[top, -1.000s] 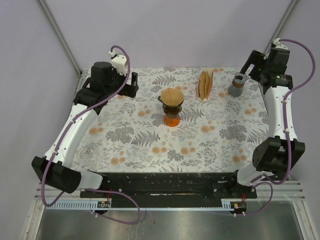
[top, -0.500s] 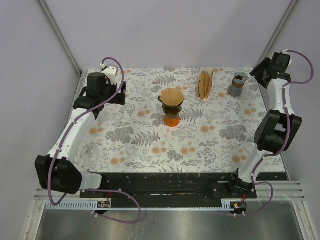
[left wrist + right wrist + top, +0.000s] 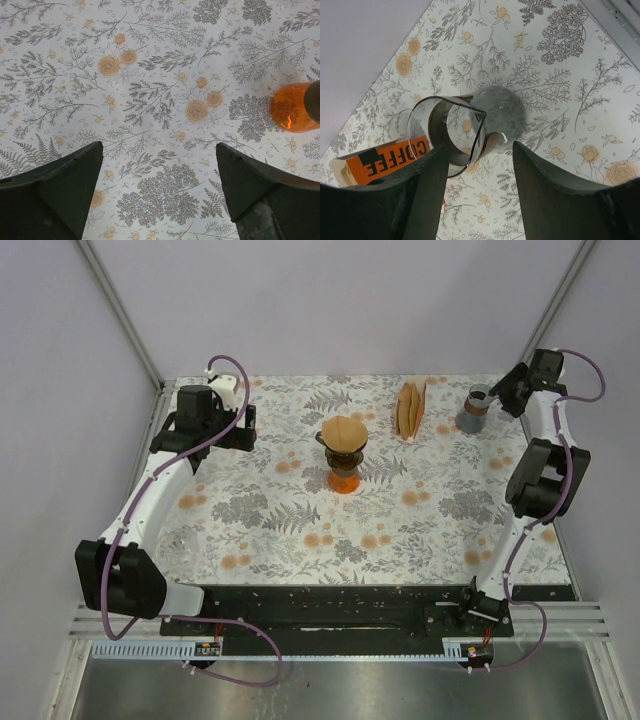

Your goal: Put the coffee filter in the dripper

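A dark glass dripper [image 3: 343,437] stands mid-table on an orange base [image 3: 344,480], and a brown paper coffee filter [image 3: 344,429] sits in its cone. The orange base also shows at the right edge of the left wrist view [image 3: 294,107]. My left gripper [image 3: 238,427] hovers at the far left of the cloth, open wide with only tablecloth between its fingers [image 3: 157,147]. My right gripper [image 3: 500,395] is at the far right corner, open, its fingers apart [image 3: 480,147] just short of a glass carafe [image 3: 462,131], with nothing between them.
A pack of brown filters [image 3: 410,408] stands upright at the back, its orange COFFEE label [image 3: 390,157] behind the glass carafe [image 3: 474,410]. Frame posts rise at both back corners. The floral tablecloth [image 3: 300,520] covers the table.
The right arm folded back and brought its gripper down beside the carafe, with the jaws narrowed. The left arm drew back slightly to the left and stays open.
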You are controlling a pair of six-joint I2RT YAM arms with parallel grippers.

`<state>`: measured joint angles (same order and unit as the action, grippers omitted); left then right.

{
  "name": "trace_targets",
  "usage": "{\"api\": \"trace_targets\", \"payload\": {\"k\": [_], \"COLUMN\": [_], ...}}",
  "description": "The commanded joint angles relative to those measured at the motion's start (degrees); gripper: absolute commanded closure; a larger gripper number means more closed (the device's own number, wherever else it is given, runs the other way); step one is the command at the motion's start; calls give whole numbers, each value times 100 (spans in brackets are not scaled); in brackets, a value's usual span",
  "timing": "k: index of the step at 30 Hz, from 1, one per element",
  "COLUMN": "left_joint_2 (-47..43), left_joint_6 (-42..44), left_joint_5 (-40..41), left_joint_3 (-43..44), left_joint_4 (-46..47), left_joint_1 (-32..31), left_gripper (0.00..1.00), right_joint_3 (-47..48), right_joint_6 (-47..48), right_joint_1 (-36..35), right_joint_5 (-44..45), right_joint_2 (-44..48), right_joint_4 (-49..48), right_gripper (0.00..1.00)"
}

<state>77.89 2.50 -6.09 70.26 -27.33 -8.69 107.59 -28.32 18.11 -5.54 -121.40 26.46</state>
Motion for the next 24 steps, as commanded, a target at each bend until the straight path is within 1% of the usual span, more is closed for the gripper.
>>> {"api": "trace_targets", "payload": {"k": [1,4,7,8,10,14,17,18,24], "left_joint_2": [33,86,121,148,148,148,148,139,95], "left_joint_6": [-92,-110,-110,-110,-127,-145,-145,-153,-145], "left_joint_5": [-296,-349,-349,-349,-349,-393,-411,-420,-507], "left_joint_3": [84,102,120,137,128,120,120,120,102], "left_joint_4": [167,141,140,132,132,132,123,123,123], "left_joint_1": [51,69,78,86,95,122,122,122,131], "left_gripper": [1,1,1,1,1,1,1,1,1], "right_joint_3": [666,965,1220,1307,1317,984,790,703,-158], "right_joint_6": [81,107,142,151,177,230,361,431,774], "right_joint_1": [-18,-27,-35,-35,-35,-35,-35,-35,-44], "right_joint_5": [-193,-184,-272,-324,-403,-404,-334,-299,-193], "right_joint_2": [-330,-620,-946,-1025,-1061,-798,-508,-394,651], "right_joint_4": [140,316,561,614,659,457,413,422,334], "right_gripper": [38,40,45,48,59,86,97,100,100]}}
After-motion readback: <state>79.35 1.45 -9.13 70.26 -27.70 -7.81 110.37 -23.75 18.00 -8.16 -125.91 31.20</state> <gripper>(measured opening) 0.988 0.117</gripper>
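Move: The grey glass carafe stands just beyond my half-open right hand: its middle is about 3 cm ahead, 4 cm to the left and some 9 cm lower. The filter stack is about 17 cm to the carafe's left and nearly level with it; the dripper on the orange carafe lies about 39 cm left of my right hand and 12 cm back. From my idle left hand, the grey carafe is roughly 60 cm right, 19 cm ahead and 16 cm below. I ease my right hand down about 4 cm and forward about 2 cm onto the near right side of the grey carafe's rim, then close my fingers across the glass wall by the spout and pinch it. With that grip made, I draw back about 2.5 cm towards my base at nearly the same height, the hand tipping down slightly. ##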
